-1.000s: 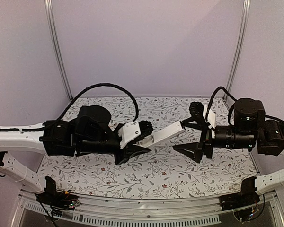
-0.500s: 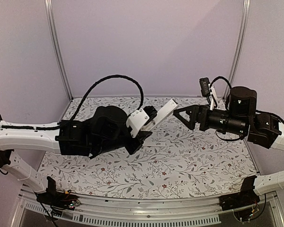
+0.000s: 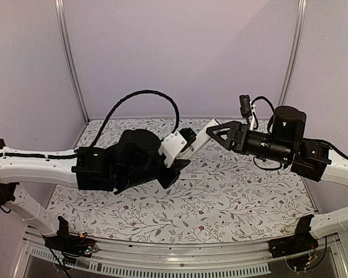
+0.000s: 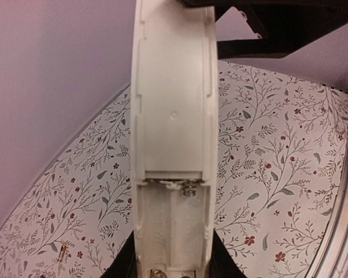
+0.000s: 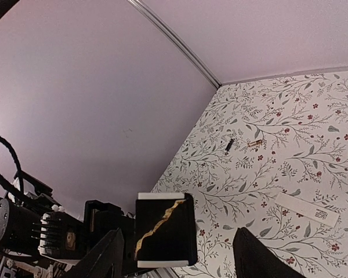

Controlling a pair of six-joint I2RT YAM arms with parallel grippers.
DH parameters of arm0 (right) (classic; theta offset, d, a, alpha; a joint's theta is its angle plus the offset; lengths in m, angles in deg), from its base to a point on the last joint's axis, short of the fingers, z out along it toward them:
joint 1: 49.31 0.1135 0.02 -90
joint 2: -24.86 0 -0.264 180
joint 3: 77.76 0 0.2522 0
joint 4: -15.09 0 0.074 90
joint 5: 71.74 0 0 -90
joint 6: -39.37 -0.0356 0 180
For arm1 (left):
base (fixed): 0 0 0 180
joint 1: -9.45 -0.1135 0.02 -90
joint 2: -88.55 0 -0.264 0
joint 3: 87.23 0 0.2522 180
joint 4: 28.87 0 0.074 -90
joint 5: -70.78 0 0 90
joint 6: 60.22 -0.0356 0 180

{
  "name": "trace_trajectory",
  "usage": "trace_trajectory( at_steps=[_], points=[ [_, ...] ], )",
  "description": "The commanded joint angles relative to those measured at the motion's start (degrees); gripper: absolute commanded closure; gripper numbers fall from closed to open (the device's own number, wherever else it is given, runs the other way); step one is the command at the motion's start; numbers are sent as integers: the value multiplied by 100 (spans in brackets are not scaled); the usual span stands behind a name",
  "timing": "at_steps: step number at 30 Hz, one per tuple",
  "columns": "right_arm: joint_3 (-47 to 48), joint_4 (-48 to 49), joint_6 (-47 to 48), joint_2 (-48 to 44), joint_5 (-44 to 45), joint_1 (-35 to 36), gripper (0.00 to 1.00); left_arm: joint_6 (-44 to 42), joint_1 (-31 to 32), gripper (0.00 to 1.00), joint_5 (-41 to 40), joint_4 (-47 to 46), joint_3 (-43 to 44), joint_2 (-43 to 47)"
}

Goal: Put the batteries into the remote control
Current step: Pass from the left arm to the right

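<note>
My left gripper (image 4: pixel 171 272) is shut on the remote control (image 4: pixel 173 116), a long white bar held up off the table. Its battery bay is uncovered and empty, with a spring (image 4: pixel 188 188) showing. In the top view the remote control (image 3: pixel 202 138) slants up toward my right gripper (image 3: pixel 216 131). That gripper (image 5: pixel 180 258) is open. The remote's far end (image 5: pixel 165 230) sits between its fingers, close to the left finger (image 5: pixel 104 258) and apart from the right one. The batteries lie on the cloth at the far side: a blackish one (image 5: pixel 229 145) and a brass one (image 5: pixel 254 142).
A thin flat white cover piece (image 5: pixel 307 209) lies on the flowered cloth (image 3: pixel 232 197) to the right of the batteries. Purple walls close in the back and sides, with metal posts (image 3: pixel 69 63) at the corners. A metal rail (image 4: pixel 342 220) edges the table.
The left arm has carried the remote toward the back. The right gripper has turned and moved toward the back to face the remote's far end, its jaws narrowing.
</note>
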Motion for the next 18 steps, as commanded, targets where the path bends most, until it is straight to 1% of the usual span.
trace_trajectory(
  at_steps=[1,8,11,14,15,17,18],
  points=[
    [-101,500,-253,136,-208,-97,38,75,119,100,17,-158,159,-92],
    [-340,1107,-691,255,-577,-331,57,106,124,100,-28,-174,143,-111],
    [-394,1262,-814,308,-760,-415,64,104,124,100,-15,-178,148,-130],
    [-425,1352,-843,364,-860,-468,73,197,116,100,6,-130,168,-163],
    [-432,1349,-838,362,-878,-498,76,236,108,96,25,-80,183,-163],
    [-477,1347,-815,345,-931,-592,82,311,56,81,108,43,202,-137],
    [-512,1347,-815,329,-969,-704,86,349,-4,76,215,155,200,-102]
  ],
)
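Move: Just off the right fingertips is the remote control, gripped at its other end by the left hand; its middle lies some 4 cm left of the right hand, about level fore and aft and 4 cm lower. From the left hand that middle is about 5 cm ahead, 5 cm right and 4 cm higher. On the table, 33 cm below the right hand, the battery cover lies roughly 9 cm ahead and 9 cm left, the orange battery 20 cm ahead and 29 cm left. Closing around the free end of the remote, the right fingers go from well open to nearly shut and pinch its two sides, while that hand eases about 1.5 cm forward and slightly left, over the end, rolling some 10 degrees so its left side lifts. The left hand keeps its grip on the other end and sinks about 1 cm. ##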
